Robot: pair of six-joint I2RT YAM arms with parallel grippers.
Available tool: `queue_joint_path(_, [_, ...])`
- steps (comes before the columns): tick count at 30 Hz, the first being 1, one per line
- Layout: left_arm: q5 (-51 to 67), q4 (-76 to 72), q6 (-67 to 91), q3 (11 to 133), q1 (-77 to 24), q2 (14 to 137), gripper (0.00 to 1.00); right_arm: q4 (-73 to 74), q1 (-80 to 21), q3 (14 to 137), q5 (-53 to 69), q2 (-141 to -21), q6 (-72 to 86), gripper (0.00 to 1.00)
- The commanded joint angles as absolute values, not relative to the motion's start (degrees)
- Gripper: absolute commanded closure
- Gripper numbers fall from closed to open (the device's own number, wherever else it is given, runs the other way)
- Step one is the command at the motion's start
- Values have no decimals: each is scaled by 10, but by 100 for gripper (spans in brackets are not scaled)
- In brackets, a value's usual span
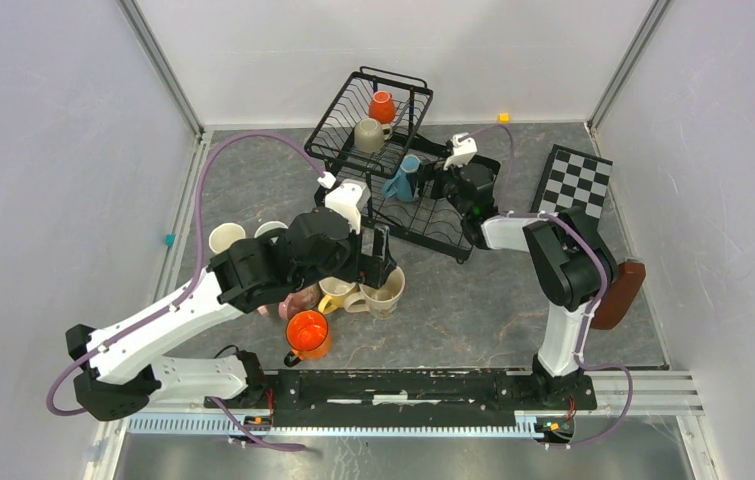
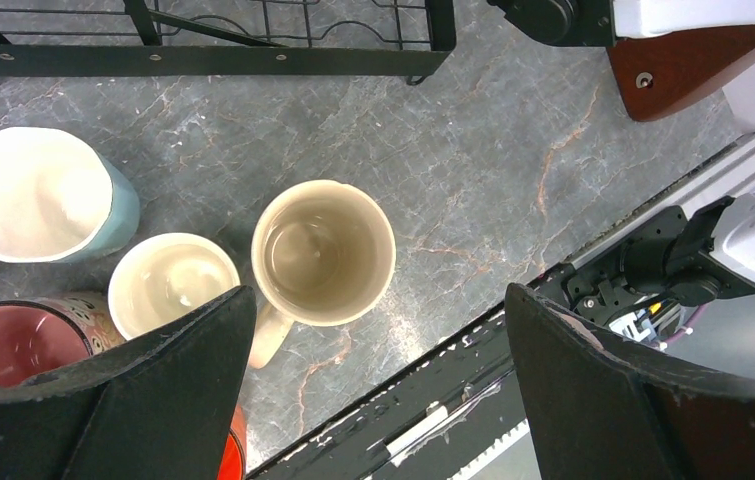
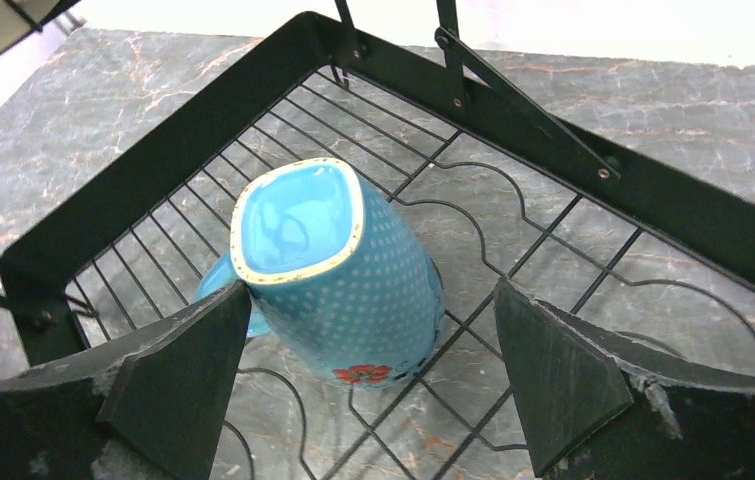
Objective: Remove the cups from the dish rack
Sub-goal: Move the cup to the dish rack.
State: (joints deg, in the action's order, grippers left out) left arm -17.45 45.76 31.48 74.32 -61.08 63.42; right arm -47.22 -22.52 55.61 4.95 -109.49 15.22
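The black wire dish rack (image 1: 331, 108) stands at the back of the table. Its upper basket holds an orange cup (image 1: 382, 105) and a beige cup (image 1: 370, 135). A light blue dotted cup (image 3: 338, 270) leans tilted in the lower tray (image 3: 183, 150), mouth down. My right gripper (image 3: 373, 380) is open, one finger on each side of this cup, the left finger close to its handle. My left gripper (image 2: 383, 390) hangs open over the table, just behind a beige cup (image 2: 323, 250) standing there. Beside it stand a cream cup (image 2: 173, 285), a white-and-blue cup (image 2: 33, 195), a pink cup (image 2: 13, 345) and an orange cup (image 1: 307, 332).
A black-and-white checkered board (image 1: 575, 180) lies at the right, with a brown object (image 1: 621, 293) near the right arm. A small yellow block (image 1: 503, 117) and a teal bit (image 1: 168, 239) sit at the table's edges. The arms' mounting rail (image 1: 403, 390) runs along the near edge.
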Motion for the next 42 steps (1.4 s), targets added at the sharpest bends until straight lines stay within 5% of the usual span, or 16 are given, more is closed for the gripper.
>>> queue_joint_path(1, [-166, 428, 319, 737, -608, 618, 0, -410, -257, 605, -66, -1083, 203, 2])
queue_joint_path(29, [-178, 441, 315, 732, -603, 604, 0, -435, -271, 730, -36, -1203, 110, 4])
queue_joint_path(34, [-175, 438, 316, 732, -603, 608, 0, -443, -271, 708, -37, -1195, 110, 16])
queue_joint_path(42, [-171, 432, 318, 727, -602, 605, 0, -421, -262, 706, -47, -1166, 87, 52])
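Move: The upside-down blue cup on the lower rack lies about 5 cm ahead of the right hand, 4 cm to its left and some 2 cm lower. The grey cup on the upper rack is roughly 9 cm ahead, 11 cm left and 10 cm up; the orange cup is about 15 cm ahead, 9 cm left and 11 cm up. From the left hand the blue cup is some 34 cm ahead, 4 cm right and 17 cm below. The right hand reaches about 5 cm forward and 4 cm left around the blue cup, then pinches its sides. ##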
